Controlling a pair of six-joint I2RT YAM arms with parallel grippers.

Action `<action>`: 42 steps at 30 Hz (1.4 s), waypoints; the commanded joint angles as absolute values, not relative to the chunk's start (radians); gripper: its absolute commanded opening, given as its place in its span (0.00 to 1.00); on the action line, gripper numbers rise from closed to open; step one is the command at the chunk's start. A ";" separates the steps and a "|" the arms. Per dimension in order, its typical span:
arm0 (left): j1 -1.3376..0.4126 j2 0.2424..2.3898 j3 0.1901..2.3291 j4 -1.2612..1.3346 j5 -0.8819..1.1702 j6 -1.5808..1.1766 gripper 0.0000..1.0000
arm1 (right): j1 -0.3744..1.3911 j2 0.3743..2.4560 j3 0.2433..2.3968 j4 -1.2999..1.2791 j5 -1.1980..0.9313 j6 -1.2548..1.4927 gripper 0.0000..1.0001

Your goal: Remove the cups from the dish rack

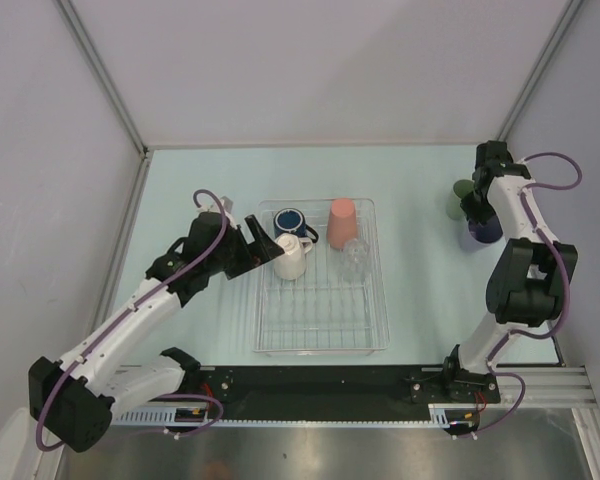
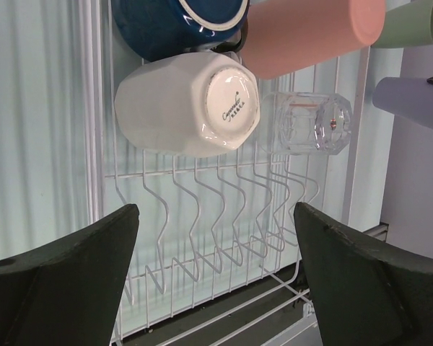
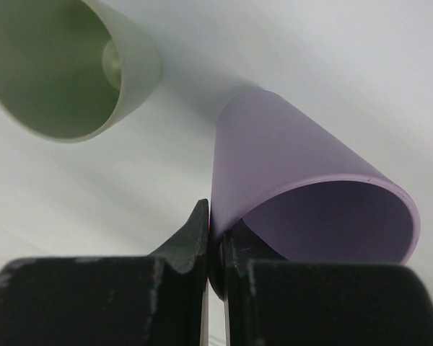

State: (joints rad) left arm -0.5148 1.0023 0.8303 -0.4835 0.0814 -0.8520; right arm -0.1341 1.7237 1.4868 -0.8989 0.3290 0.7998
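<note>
The clear dish rack [image 1: 315, 318] sits mid-table. At its far end are a dark blue mug [image 1: 290, 220], a cream-white mug [image 1: 291, 258], a salmon tumbler [image 1: 342, 222] and a clear glass [image 1: 354, 259]. My left gripper [image 1: 264, 246] is open at the rack's left rim, just short of the white mug [image 2: 180, 101]. In the left wrist view nothing lies between the fingers but rack wires [image 2: 202, 216]. My right gripper [image 1: 477, 214] is at the far right, shut on the rim of the lavender tumbler [image 3: 296, 166]. The sage green tumbler [image 3: 65, 65] stands beside it on the table.
The left wrist view also shows the blue mug [image 2: 166, 25], salmon tumbler [image 2: 303, 32], glass [image 2: 310, 122], green tumbler [image 2: 411, 25] and lavender tumbler [image 2: 411, 101]. The near half of the rack holds no cups. Enclosure walls stand close to the right arm.
</note>
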 commanded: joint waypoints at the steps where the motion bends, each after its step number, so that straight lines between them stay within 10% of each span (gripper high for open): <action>1: -0.520 1.022 0.828 -0.483 0.089 -0.827 0.93 | -0.149 1.758 1.517 -0.859 0.295 0.781 0.00; 42: -0.571 1.117 0.874 -0.482 0.061 -0.834 0.92 | -0.137 1.724 1.597 -0.903 0.295 0.758 0.35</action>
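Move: Off the right hand, which already grips the tilted purple cup by its rim, the cup's standing spot lies about 4 cm right, 1 cm ahead and some 7 cm down; the green cup is roughly 8 cm ahead, 1 cm left, similarly low. The white mug sits some 3 cm ahead of the left hand, 5 cm right and 10 cm below; the blue mug stands about 10 cm beyond that mug, the glass roughly 16 cm to its right. Lowering the purple cup about 2.5 cm, the right hand then carries it some 3 cm forward beside the green cup, stops, opens about a quarter of its range around the rim and starts to rise. Meanwhile the left hand, wide open, sinks about 4 cm towards the white mug, easing slightly right as its fingers tip a little further down. ##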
